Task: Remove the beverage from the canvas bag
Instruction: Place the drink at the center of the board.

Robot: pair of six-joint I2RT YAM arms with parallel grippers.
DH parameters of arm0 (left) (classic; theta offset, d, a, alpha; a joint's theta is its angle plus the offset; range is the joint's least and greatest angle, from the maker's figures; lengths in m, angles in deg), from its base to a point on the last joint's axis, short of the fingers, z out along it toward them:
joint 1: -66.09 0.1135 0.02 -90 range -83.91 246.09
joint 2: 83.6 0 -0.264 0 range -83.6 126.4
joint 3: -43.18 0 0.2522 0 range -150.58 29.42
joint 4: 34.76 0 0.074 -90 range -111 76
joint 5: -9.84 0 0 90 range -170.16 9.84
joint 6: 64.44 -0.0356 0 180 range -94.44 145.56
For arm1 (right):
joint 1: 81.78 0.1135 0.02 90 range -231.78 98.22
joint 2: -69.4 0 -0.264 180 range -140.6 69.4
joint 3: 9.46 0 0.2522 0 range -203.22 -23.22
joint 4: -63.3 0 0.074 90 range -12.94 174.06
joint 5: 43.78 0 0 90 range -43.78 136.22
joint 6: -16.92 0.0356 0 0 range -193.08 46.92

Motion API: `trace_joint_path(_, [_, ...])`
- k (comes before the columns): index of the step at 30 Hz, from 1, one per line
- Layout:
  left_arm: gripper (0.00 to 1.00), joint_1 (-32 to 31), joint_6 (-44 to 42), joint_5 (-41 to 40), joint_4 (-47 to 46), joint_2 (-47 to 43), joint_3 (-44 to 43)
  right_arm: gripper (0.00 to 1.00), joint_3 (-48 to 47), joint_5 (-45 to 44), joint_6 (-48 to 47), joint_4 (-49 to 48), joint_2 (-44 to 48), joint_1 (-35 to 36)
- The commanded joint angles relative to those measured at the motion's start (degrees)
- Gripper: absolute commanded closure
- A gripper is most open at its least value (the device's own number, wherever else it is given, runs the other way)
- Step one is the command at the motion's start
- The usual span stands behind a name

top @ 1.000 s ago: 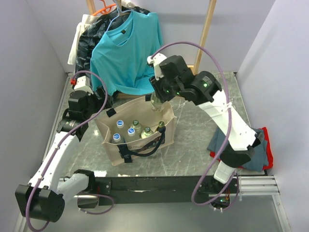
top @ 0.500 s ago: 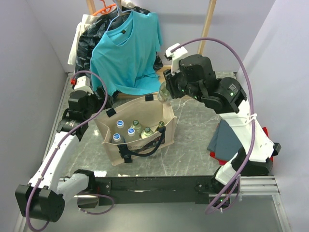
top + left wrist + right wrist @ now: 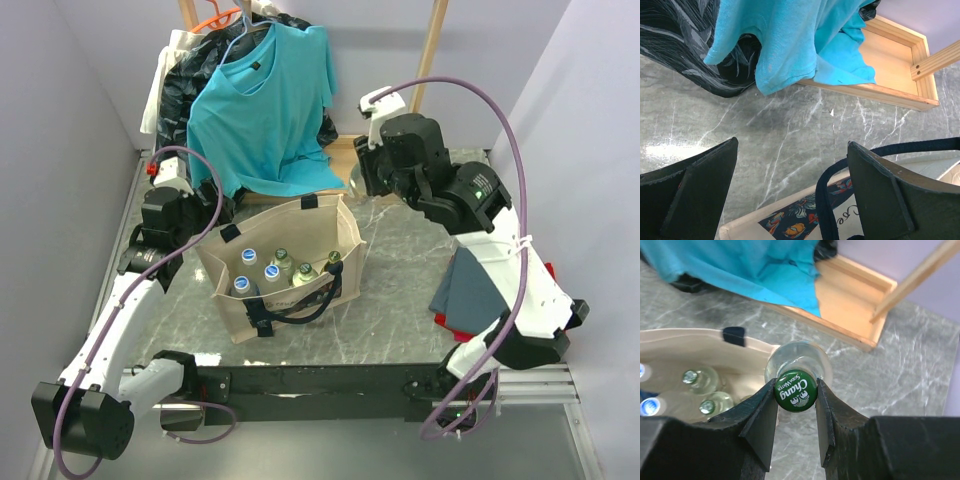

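Observation:
The beige canvas bag (image 3: 236, 318) stands open at the middle of the table, with several capped bottles (image 3: 275, 266) upright inside. My right gripper (image 3: 795, 385) is shut on the neck of a clear glass beverage bottle (image 3: 796, 359) with a green cap (image 3: 795, 391). The bottle hangs outside the bag, just past its back right corner (image 3: 771, 348), above the marble table. My left gripper (image 3: 792, 143) is open at the bag's back left corner. Its fingers (image 3: 890, 190) have nothing between them.
A teal T-shirt (image 3: 262, 100) hangs on a wooden rack behind the bag, over the rack's base tray (image 3: 890, 75). Dark patterned cloth (image 3: 675, 40) hangs at the back left. Folded grey and red cloths (image 3: 470, 290) lie at the right beside my right arm.
My right gripper has carried the bottle from above the bag's back edge to the right and back, clear of the bag. The left arm has not moved.

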State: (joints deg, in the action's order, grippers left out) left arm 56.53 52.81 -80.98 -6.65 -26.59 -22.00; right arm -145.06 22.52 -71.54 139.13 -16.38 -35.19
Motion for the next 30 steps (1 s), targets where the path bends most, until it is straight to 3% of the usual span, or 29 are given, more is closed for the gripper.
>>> trace_joint_path(1, [0.04, 0.2, 0.4, 1.2, -2.4, -0.5, 0.2, 1.0, 2.5, 0.7, 2.1, -11.4, 5.1, -5.1])
trace_joint_path(16, [0.04, 0.2, 0.3, 1.0, -2.9, -0.8, 0.3, 1.0, 15.8, 9.9, 4.3, -17.4, 6.5, -18.5])
trace_joint_path(30, [0.04, 0.2, 0.5, 1.2, -4.5, -2.1, 1.1, 1.0, 26.7, 14.6, 5.9, -24.3, 4.0, -23.3])
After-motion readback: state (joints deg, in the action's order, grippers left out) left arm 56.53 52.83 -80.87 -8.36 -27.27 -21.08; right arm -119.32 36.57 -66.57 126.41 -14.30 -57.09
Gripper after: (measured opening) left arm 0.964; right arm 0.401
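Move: I already hold the green-capped bottle by its neck in my right hand. The bare marble where it is to go lies about 9 cm ahead, 7 cm to the right and 43 cm below. From the same hand, the canvas bag stands some 18 cm left and 6 cm back, the wooden tray about 20 cm ahead and 8 cm left, and the grey cloth 27 cm right and 8 cm back. From my left hand, that marble lies roughly 39 cm right, 5 cm ahead and 25 cm below. With my right hand I lower the bottle about 12 cm towards the bare marble to the right of the bag, going some 7 cm forward and 7 cm right as well; the sideways part dies out while I keep sinking. My fingers keep their pinch on the bottle's neck as the wrist tips down and turns clockwise, a little over 10 degrees each. ##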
